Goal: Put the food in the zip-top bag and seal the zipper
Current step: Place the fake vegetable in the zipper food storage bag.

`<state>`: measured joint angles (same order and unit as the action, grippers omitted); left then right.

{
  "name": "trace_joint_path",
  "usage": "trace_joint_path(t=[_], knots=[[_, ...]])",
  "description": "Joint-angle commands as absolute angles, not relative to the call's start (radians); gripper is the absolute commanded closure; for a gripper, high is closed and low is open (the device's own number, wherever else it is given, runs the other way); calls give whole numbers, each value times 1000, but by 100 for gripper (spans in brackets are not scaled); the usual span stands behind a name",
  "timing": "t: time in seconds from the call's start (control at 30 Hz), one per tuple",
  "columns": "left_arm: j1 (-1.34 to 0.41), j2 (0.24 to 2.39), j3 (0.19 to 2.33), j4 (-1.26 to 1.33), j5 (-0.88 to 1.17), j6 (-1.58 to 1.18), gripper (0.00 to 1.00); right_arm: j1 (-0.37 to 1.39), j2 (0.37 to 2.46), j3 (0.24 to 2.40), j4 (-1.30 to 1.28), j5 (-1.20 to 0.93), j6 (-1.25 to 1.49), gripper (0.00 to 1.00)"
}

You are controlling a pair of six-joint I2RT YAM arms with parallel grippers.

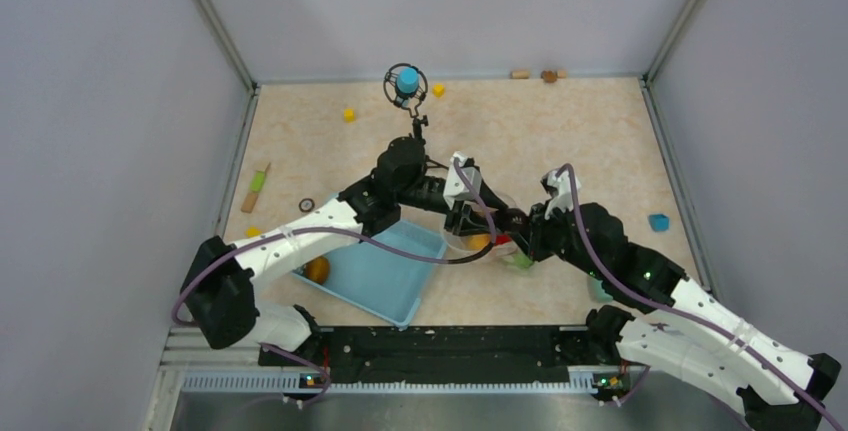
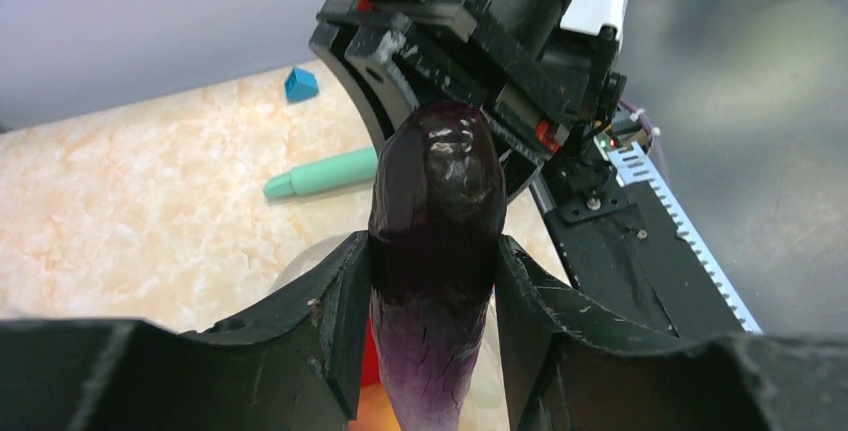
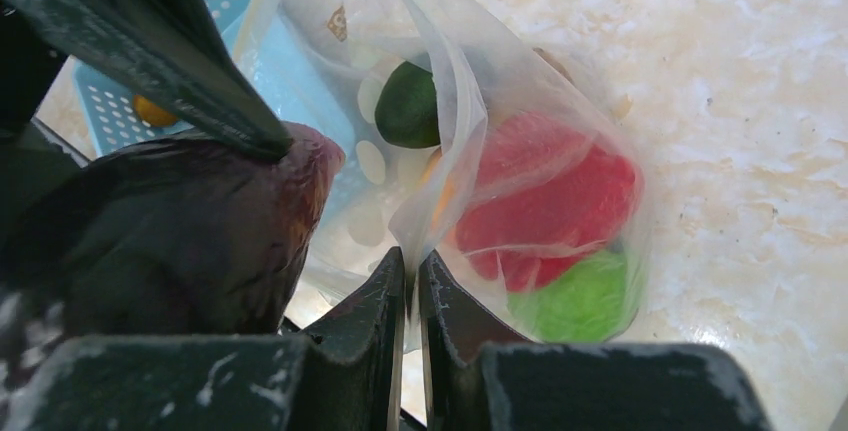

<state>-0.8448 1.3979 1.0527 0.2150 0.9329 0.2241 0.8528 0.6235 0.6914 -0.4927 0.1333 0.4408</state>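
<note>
My left gripper (image 2: 432,273) is shut on a dark purple eggplant (image 2: 435,211), held lengthwise between its fingers. The eggplant (image 3: 180,231) hangs over the zip-top bag. My right gripper (image 3: 412,273) is shut on the bag's upper edge and holds it up. A red pepper (image 3: 560,201), a bright green fruit (image 3: 585,303), a dark green piece (image 3: 408,103) and a bit of orange lie inside. In the top view both grippers meet over the bag (image 1: 488,241) at mid-table. I cannot make out the zipper.
The light blue basket (image 1: 385,271) lies left of the bag with an orange piece (image 1: 317,270) at its near corner. Yellow cubes (image 1: 348,114), a green-and-orange stick (image 1: 256,189), a blue block (image 1: 658,222) and a teal cylinder (image 2: 320,173) lie scattered. A blue-topped stand (image 1: 406,82) rises at the back.
</note>
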Motion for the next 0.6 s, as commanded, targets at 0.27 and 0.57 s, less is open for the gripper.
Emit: trace_joint_path(t=[0.27,0.57], knots=[[-815,1428,1055,49,919,371,92,846,607,689,-448,132,441,91],[-815,1414,1050,36,846,341,49,846,599,697,-460,136,443,91]])
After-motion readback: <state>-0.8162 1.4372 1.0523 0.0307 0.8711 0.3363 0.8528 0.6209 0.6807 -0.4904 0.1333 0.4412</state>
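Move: My left hand holds the fake eggplant upright, tail down; the bag's open mouth lies about 3 cm ahead, 2 cm to its left and 8 cm below. The red pepper in the bag sits some 2 cm ahead, 2 cm right and 16 cm below, and the blue basket about 21 cm left, 5 cm back and 22 cm below. From my right hand, pinching the rim, the mouth is roughly 3 cm ahead, 6 cm left and 1 cm lower. I lower the eggplant about 5 cm with my left hand towards the open bag mouth, easing forward some 2 cm as it sinks and slowing towards the end. The wrist tips my right-pointing fingers downward by roughly 10 degrees, and they keep their grip. My right hand stays put, still pinching the bag's rim to keep the mouth open. ##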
